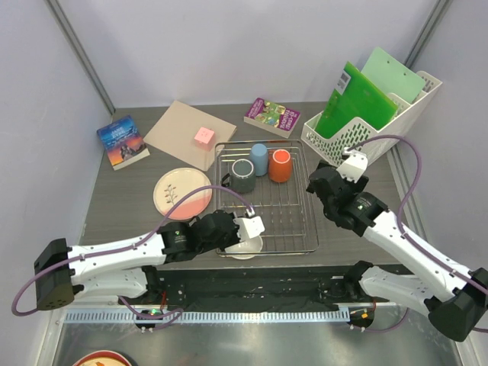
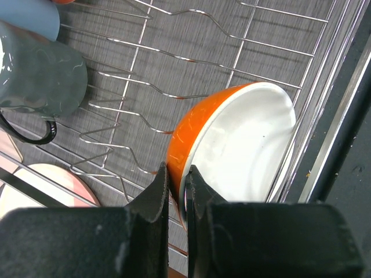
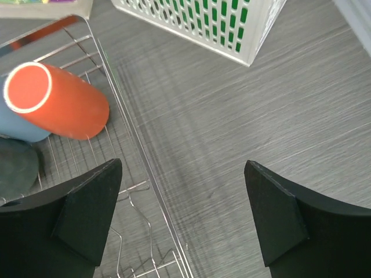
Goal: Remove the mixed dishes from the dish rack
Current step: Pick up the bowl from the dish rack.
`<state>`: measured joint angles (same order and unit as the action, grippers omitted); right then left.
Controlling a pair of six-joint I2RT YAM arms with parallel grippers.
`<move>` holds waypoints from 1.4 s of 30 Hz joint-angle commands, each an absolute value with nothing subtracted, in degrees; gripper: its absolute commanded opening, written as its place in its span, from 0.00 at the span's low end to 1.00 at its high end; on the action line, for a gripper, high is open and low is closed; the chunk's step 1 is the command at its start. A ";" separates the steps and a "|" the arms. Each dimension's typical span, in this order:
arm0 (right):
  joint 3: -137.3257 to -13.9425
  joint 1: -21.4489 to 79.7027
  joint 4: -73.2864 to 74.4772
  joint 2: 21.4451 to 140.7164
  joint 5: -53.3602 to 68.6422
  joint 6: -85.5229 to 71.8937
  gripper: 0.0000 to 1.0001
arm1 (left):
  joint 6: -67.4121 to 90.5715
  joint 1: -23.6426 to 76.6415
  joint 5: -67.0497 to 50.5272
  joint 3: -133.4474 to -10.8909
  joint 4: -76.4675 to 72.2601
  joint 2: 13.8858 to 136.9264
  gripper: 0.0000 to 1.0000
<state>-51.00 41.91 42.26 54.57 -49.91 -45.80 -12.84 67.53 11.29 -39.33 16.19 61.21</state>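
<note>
The silver wire dish rack sits mid-table. At its near edge an orange and white bowl stands tilted on its side, and my left gripper is shut on its rim. The left wrist view shows the bowl pinched between my left gripper's fingers. At the rack's far end stand a dark grey mug, a light blue cup and an orange mug. A pink round plate lies on the table left of the rack. My right gripper hovers open over the rack's right rim, holding nothing.
A white perforated holder with green folders stands at the back right, close to my right arm. A purple-green book, a tan sheet carrying a pink cube, and a blue book lie along the back.
</note>
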 commanded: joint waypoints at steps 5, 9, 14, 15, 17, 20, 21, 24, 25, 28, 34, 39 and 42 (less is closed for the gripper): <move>-46.32 38.14 28.31 60.20 -32.97 -38.41 0.64 | -10.63 67.94 9.14 -40.43 10.37 57.57 0.00; -44.56 38.14 24.88 60.82 -32.34 -37.71 0.62 | -10.72 68.03 9.40 -40.08 10.37 57.22 0.00; -43.95 37.71 24.09 65.47 -32.87 -37.09 0.58 | -10.64 68.11 9.14 -40.17 10.11 58.71 0.00; -43.60 37.79 23.47 66.00 -32.52 -37.09 0.55 | -10.63 68.12 8.97 -40.17 10.11 58.80 0.00; -42.37 37.62 21.45 67.23 -31.12 -37.26 0.42 | -10.37 68.20 8.79 -39.99 9.76 59.32 0.00; -41.66 37.44 20.13 70.13 -30.24 -37.53 0.29 | -10.37 68.20 9.05 -39.64 8.97 59.85 0.00; -41.40 37.53 19.78 70.75 -30.15 -37.53 0.21 | -10.37 68.29 9.14 -39.55 8.62 60.11 0.00; -40.96 37.44 18.55 71.54 -30.15 -37.97 0.01 | -10.46 68.29 9.84 -38.76 6.86 61.26 0.00; -40.96 37.44 18.20 71.80 -30.23 -37.97 0.01 | -10.37 68.29 10.10 -38.76 6.51 61.87 0.00; -41.22 37.53 17.76 72.51 -29.88 -37.97 0.01 | -10.72 68.81 12.21 -38.50 5.01 63.37 0.00; -41.57 37.53 17.84 73.21 -29.44 -38.58 0.01 | -13.00 71.36 22.58 -35.51 -2.80 62.41 0.00; -40.87 37.53 17.67 72.60 -29.36 -39.55 0.01 | -15.90 73.21 28.73 -33.40 -6.85 59.94 0.00; -40.61 37.53 17.67 72.60 -29.27 -39.81 0.01 | -17.05 74.18 31.81 -32.87 -8.52 58.80 0.00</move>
<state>-42.00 37.50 19.70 71.29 -30.17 -34.61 -15.75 72.60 26.57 -32.67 1.23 62.02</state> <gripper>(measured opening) 0.049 0.079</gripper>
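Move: Out beyond the right side of the dish rack, the open right hand has the rack's right rail about 2 cm ahead, 3 cm left and 11 cm below. The orange cup is some 13 cm ahead and 11 cm left of this hand, 12 cm lower; the bowl is about 12 cm back and 26 cm left. The left hand already pinches the bowl's rim, its middle about 4 cm right, 1 cm back and 3 cm lower; the green mug stands some 21 cm ahead, 2 cm right. Sinking about 11 cm with some 6 cm of leftward and 3 cm of forward travel, the right hand tips its fingers steeper, shuts them on the rack's right rail and keeps hold, easing slightly left. The left hand keeps its pinch on the bowl's rim, nearly still at first, then goes about 2 cm forward, tilting its fingers up some 10 degrees. ##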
